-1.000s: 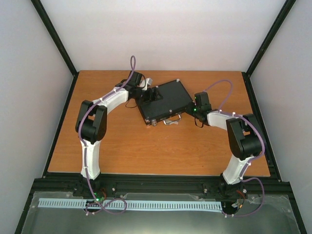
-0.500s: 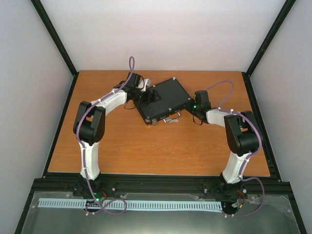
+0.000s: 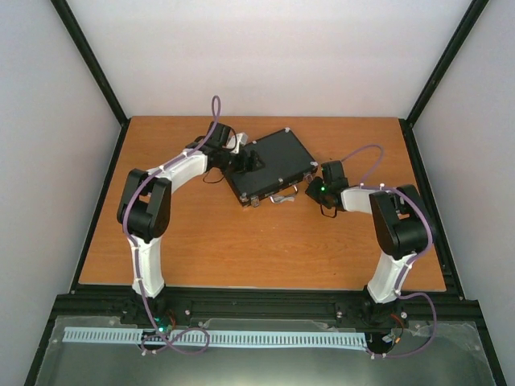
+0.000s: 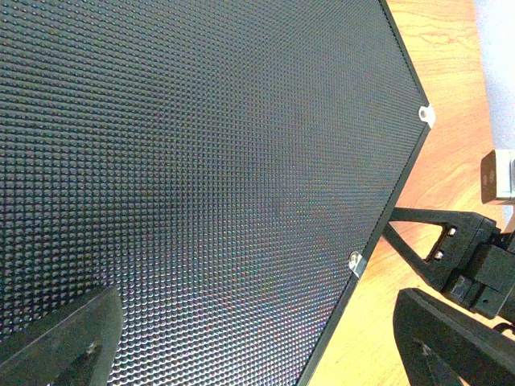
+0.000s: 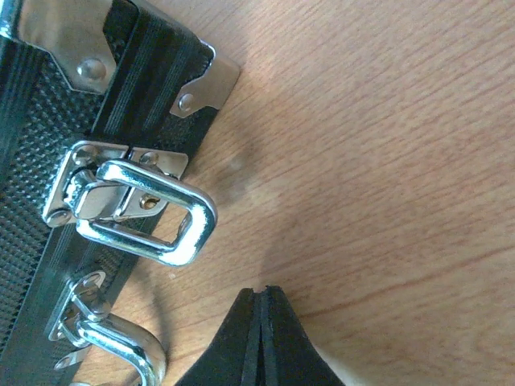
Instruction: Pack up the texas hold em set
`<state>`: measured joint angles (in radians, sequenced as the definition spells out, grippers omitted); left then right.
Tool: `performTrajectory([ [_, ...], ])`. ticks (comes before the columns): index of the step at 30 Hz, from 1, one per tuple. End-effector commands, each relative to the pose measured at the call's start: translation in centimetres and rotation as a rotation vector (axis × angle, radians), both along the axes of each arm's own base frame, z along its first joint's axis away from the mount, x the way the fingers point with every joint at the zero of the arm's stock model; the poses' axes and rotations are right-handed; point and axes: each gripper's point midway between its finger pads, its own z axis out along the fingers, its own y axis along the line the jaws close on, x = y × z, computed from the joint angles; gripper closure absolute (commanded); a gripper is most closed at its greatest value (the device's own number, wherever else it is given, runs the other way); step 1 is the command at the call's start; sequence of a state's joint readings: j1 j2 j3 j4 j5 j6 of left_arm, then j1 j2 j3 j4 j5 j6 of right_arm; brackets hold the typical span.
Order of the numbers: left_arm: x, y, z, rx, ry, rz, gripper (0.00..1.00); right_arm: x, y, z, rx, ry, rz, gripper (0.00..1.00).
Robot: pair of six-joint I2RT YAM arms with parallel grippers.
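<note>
The texas hold em set's black case [image 3: 278,153] lies closed at the back middle of the table. Its dimpled lid [image 4: 201,161] fills the left wrist view. My left gripper [image 3: 251,161] hovers over the lid's left part, and it is open [image 4: 257,350] with nothing between its fingers. My right gripper [image 3: 309,191] sits low by the case's front right corner. In its own view it is shut [image 5: 261,296] and empty, over bare wood. It is just clear of a silver latch [image 5: 149,215] whose loop sticks out, and of the silver handle [image 5: 125,346].
The wooden table [image 3: 241,241] is bounded by white walls and black frame posts [image 3: 88,64]. A black rail [image 3: 265,305] runs along its near edge, where both arm bases stand. The right arm's gripper [image 4: 463,249] shows at the right of the left wrist view.
My right gripper has come nearer and a little left, down to the case's front right corner. The left arm has shifted slightly over the lid. Both grippers keep their states.
</note>
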<state>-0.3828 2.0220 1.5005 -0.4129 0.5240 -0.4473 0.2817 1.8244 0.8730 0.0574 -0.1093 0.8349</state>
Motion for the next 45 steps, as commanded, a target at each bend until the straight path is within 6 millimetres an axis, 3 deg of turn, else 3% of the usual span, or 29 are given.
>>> performTrajectory([
  [1, -6.4, 1.9, -7.4, 0.127, 0.334, 0.012, 0.05, -6.7, -2.9, -5.5, -0.156, 0.307, -0.001, 0.97],
  [6, -6.4, 2.0, -6.8, 0.121, 0.319, 0.016, 0.05, -5.4, -4.0, -2.2, -0.135, 0.219, -0.068, 0.97],
  [9, -6.4, 1.9, -6.8, 0.117, 0.317, 0.016, 0.05, -4.3, -4.7, -1.4, -0.086, 0.188, -0.091, 0.97],
  [16, -6.8, 1.8, -7.3, 0.103, 0.334, 0.020, 0.05, -0.6, -2.6, -1.0, 0.029, 0.127, -0.012, 0.97],
  [20, -7.0, 1.5, -7.4, 0.078, 0.344, 0.025, 0.05, 0.9, -0.9, 0.6, 0.098, 0.072, 0.045, 0.97],
  [30, -6.9, 1.2, -8.3, 0.065, 0.359, 0.015, 0.05, 2.1, -0.5, 4.1, 0.127, -0.024, 0.054, 0.97],
  [45, -7.2, 1.3, -8.6, 0.070, 0.368, 0.014, 0.05, 5.8, 0.2, 2.4, 0.123, -0.005, 0.051, 0.97],
])
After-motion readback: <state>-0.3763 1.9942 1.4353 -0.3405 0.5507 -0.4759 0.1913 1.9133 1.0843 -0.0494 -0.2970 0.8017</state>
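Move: The case's right latch lies about 4 cm ahead of the right fingertips, 2 cm to their left and 2 cm higher. The case's near right corner is 7 cm ahead and 1 cm right, the handle about 7 cm left and level, and the left latch some 15 cm left and 1 cm back. From the left hand, over the lid, the right latch is about 15 cm right, 4 cm back and 6 cm lower. Shut right fingers swing right and back, then some 6 cm forward, left and up to the right latch. ##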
